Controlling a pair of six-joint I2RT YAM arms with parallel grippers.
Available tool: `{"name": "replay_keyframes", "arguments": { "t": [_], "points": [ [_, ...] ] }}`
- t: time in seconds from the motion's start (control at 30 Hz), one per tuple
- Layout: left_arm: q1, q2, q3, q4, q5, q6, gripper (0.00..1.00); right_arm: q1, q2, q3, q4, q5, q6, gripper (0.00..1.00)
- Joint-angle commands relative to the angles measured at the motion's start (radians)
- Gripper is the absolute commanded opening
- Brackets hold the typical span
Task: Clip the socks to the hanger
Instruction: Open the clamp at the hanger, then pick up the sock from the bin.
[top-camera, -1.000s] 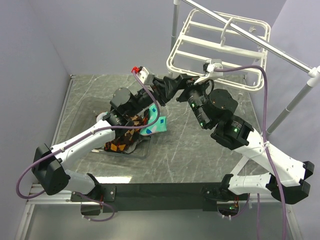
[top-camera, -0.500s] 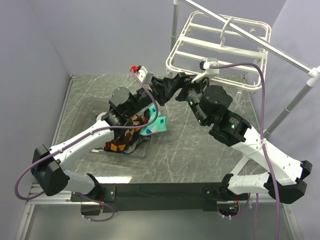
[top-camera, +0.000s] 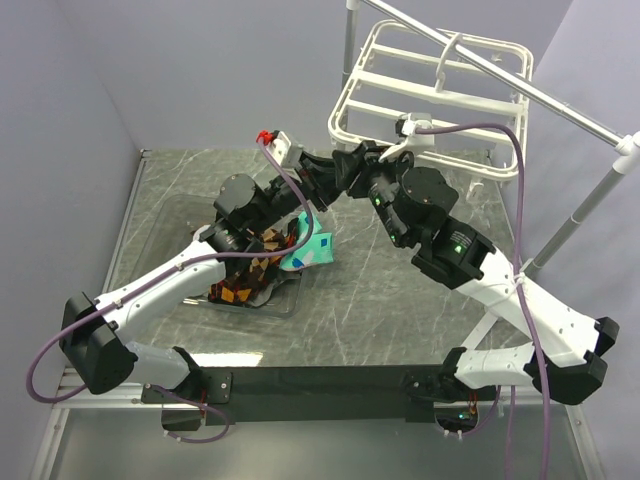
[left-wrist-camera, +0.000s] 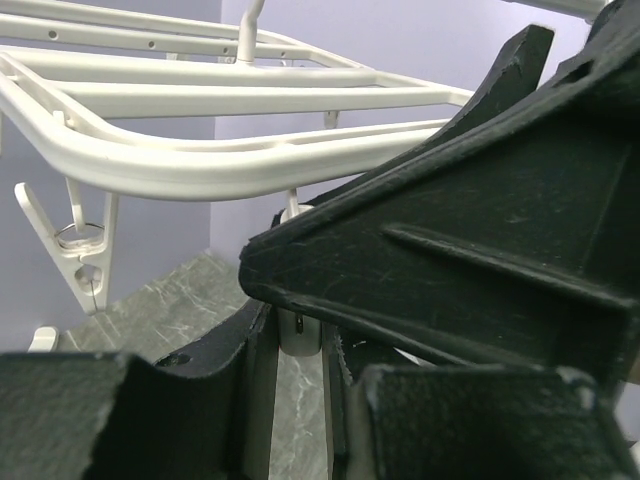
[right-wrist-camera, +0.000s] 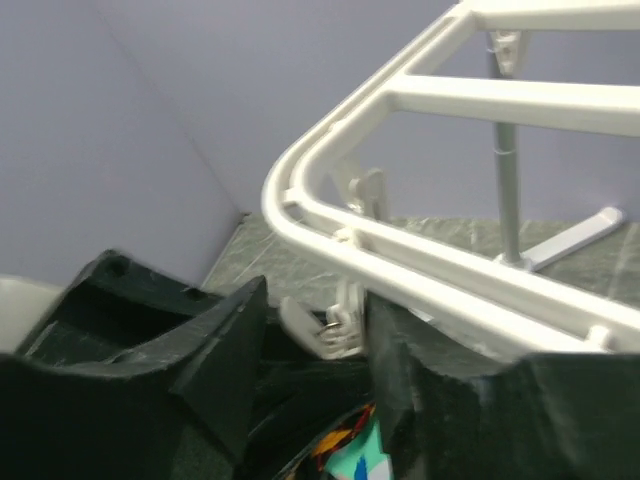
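Note:
The white hanger (top-camera: 345, 105) hangs from a pole at the back right. Under its near-left corner the two grippers meet. My right gripper (right-wrist-camera: 315, 300) is open and straddles a white clip (right-wrist-camera: 345, 320) below the hanger's rim (right-wrist-camera: 450, 270). Its right finger is close to the clip and its left finger stands apart. My left gripper (top-camera: 335, 180) sits just below, and its fingertips are hidden behind the right gripper's finger (left-wrist-camera: 480, 230). A mint-green sock (top-camera: 310, 242) lies in the heap on the tray, and its edge shows again in the right wrist view (right-wrist-camera: 355, 455). The argyle socks (top-camera: 240, 285) lie heaped below.
The heaped socks lie on a clear tray (top-camera: 180, 225) at the table's left. The silver pole stand (top-camera: 560, 105) crosses above the hanger, with its upright (top-camera: 590, 205) at the right. Another clip (left-wrist-camera: 85, 265) hangs from the hanger's rim (left-wrist-camera: 200, 165). Purple walls close off the left and back.
The right gripper has shifted only slightly at the hanger's corner, and its jaws have narrowed round the clip. The left arm has shifted slightly up and left.

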Motion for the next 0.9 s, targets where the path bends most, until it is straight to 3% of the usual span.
{"name": "replay_keyframes", "arguments": {
  "t": [0.0, 0.07, 0.1, 0.23, 0.27, 0.3, 0.4, 0.6, 0.73, 0.87],
  "points": [
    [-0.003, -0.044, 0.024, 0.018, 0.039, -0.004, 0.16, -0.01, 0.023, 0.04, 0.056, 0.007, -0.009, 0.48],
    [-0.003, -0.046, 0.026, 0.012, 0.034, -0.003, 0.16, -0.011, 0.027, 0.04, 0.062, 0.015, -0.011, 0.37],
    [-0.003, -0.046, 0.023, 0.012, 0.036, -0.001, 0.16, -0.01, 0.027, 0.037, 0.066, 0.017, -0.012, 0.26],
    [-0.003, -0.052, 0.02, -0.002, 0.025, -0.004, 0.21, -0.011, 0.023, 0.032, 0.073, 0.027, -0.02, 0.09],
    [-0.003, -0.058, 0.017, -0.008, 0.016, -0.007, 0.24, -0.013, 0.027, 0.035, 0.068, 0.027, -0.02, 0.08],
    [-0.003, -0.062, 0.012, -0.025, 0.01, -0.009, 0.39, -0.014, 0.025, 0.035, 0.067, 0.029, -0.02, 0.06],
    [-0.001, -0.101, -0.009, -0.095, -0.031, -0.016, 0.58, -0.022, 0.025, 0.026, 0.071, 0.024, -0.02, 0.03],
    [0.014, -0.266, -0.149, -0.26, -0.186, -0.094, 0.72, -0.037, 0.01, -0.009, 0.091, 0.012, -0.023, 0.02],
    [0.055, -0.348, -0.254, -0.414, -0.24, -0.131, 0.76, -0.042, 0.002, -0.031, 0.106, -0.006, -0.029, 0.02],
    [0.085, -0.32, -0.359, -0.463, -0.302, -0.113, 0.76, -0.044, 0.003, -0.038, 0.111, -0.008, -0.029, 0.02]
  ]
}}
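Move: The hanger clamp is already between the left hand's fingertips, and lies about 2 cm ahead and 1 cm left of the right hand, level with both. From the left hand the hanger's middle is some 10 cm ahead, 15 cm right and 5 cm up, and a second clamp hangs about 9 cm ahead, level with it. The turquoise sock at the box's edge lies roughly 3 cm ahead of the left hand, 7 cm left and 38 cm below. Easing forward about 2 cm, the right hand shuts its half-open fingers on the clamp under the hanger's corner, pinches it and keeps squeezing. Once that grip is on, the left hand opens, lets go of the clamp and swings away left, then steeply down towards the turquoise sock, some 13 cm in all, tipping down and turning counter-clockwise. ##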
